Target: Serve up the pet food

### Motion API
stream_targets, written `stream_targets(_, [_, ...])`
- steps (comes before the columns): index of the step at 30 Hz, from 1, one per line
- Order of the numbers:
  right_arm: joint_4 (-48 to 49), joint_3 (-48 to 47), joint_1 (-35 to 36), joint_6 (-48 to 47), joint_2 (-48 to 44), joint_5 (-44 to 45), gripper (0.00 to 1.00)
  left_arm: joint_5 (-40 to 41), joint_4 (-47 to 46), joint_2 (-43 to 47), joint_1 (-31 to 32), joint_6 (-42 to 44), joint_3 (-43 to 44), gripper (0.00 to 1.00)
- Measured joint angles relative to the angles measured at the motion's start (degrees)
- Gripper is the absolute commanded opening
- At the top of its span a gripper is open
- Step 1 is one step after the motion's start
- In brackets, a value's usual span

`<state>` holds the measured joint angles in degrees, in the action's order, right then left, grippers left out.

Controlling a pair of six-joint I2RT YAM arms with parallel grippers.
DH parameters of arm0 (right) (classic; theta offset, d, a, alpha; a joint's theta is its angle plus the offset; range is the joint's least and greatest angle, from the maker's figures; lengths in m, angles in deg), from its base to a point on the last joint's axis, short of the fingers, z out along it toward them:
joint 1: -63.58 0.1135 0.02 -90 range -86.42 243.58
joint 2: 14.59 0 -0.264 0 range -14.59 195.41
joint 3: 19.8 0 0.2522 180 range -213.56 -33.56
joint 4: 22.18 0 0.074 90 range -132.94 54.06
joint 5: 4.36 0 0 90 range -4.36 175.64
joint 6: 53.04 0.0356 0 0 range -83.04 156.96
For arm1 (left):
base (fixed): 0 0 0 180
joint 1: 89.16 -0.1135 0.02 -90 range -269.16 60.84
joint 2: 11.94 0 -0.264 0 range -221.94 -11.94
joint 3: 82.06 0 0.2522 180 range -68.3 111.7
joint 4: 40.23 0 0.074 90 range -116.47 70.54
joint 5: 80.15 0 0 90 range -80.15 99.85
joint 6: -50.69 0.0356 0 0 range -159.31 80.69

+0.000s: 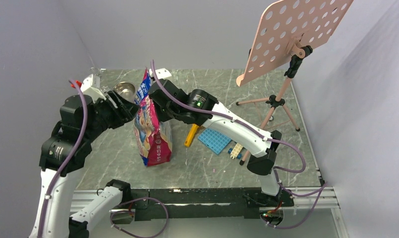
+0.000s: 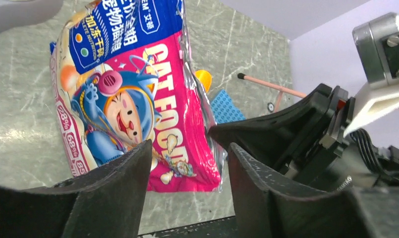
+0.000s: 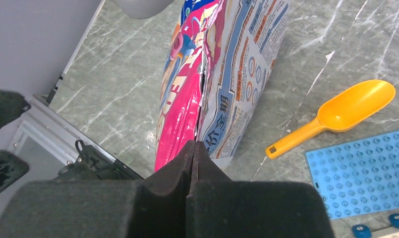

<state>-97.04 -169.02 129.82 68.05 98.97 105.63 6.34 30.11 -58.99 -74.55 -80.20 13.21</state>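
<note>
The pink cartoon-printed pouch (image 1: 151,135) stands upright in the middle of the table. No kibble shows; it is hidden inside the pouch. My right gripper (image 1: 152,94) is shut, pinching the pouch's upper side seam; in the right wrist view the seam (image 3: 201,94) runs straight into the closed fingertips (image 3: 193,147). My left gripper (image 1: 122,103) is open and empty beside the pouch's upper left; in the left wrist view the pouch (image 2: 138,99) lies beyond the spread fingers (image 2: 190,158). The orange scoop (image 1: 191,135) lies right of the pouch, also seen in the right wrist view (image 3: 346,111).
A steel bowl (image 1: 124,90) sits behind the pouch at the back left. A blue studded plate (image 1: 216,140) and loose bricks (image 1: 235,151) lie right of the scoop. A perforated pink board on a tripod (image 1: 291,34) stands at the back right.
</note>
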Motion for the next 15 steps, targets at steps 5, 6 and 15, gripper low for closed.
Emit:
stream_targets(5, [0.87,0.02,0.17,-0.04,0.00,-0.63,0.00,4.00,0.04,-4.61,3.58,5.03,2.19,0.60])
stream_targets(6, [1.05,0.02,0.20,0.02,0.00,-0.81,0.00,4.96,0.24,-5.49,4.50,5.68,2.14,0.59])
stream_targets(15, [1.46,0.35,0.26,2.56,0.02,-0.81,0.00,8.28,-0.15,-7.98,10.95,7.04,-2.60,0.62])
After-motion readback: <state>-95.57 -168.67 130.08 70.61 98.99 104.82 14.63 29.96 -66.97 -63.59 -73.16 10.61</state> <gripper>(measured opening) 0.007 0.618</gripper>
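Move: The top seam of the pet food bag, beside the right fingertips, lies about 4 cm ahead of the left hand, 5 cm to its right and some 6 cm below. The double bowl is roughly 15 cm ahead and 13 cm left of that hand, the yellow scoop about 8 cm ahead and 22 cm right, both some 26 cm lower. The right hand already has the seam between its fingertips, level with them; the scoop is roughly 4 cm ahead and 17 cm right of it. The right fingers, shut throughout, keep their pinch on the bag's top seam and stay nearly in place. The left hand, already open, brings its fingers towards the seam: forward some 2.5 cm first, then down about 5 cm and a little right, rolling its left side up and turning slightly clockwise, until one open finger is close beside the right fingertips. ##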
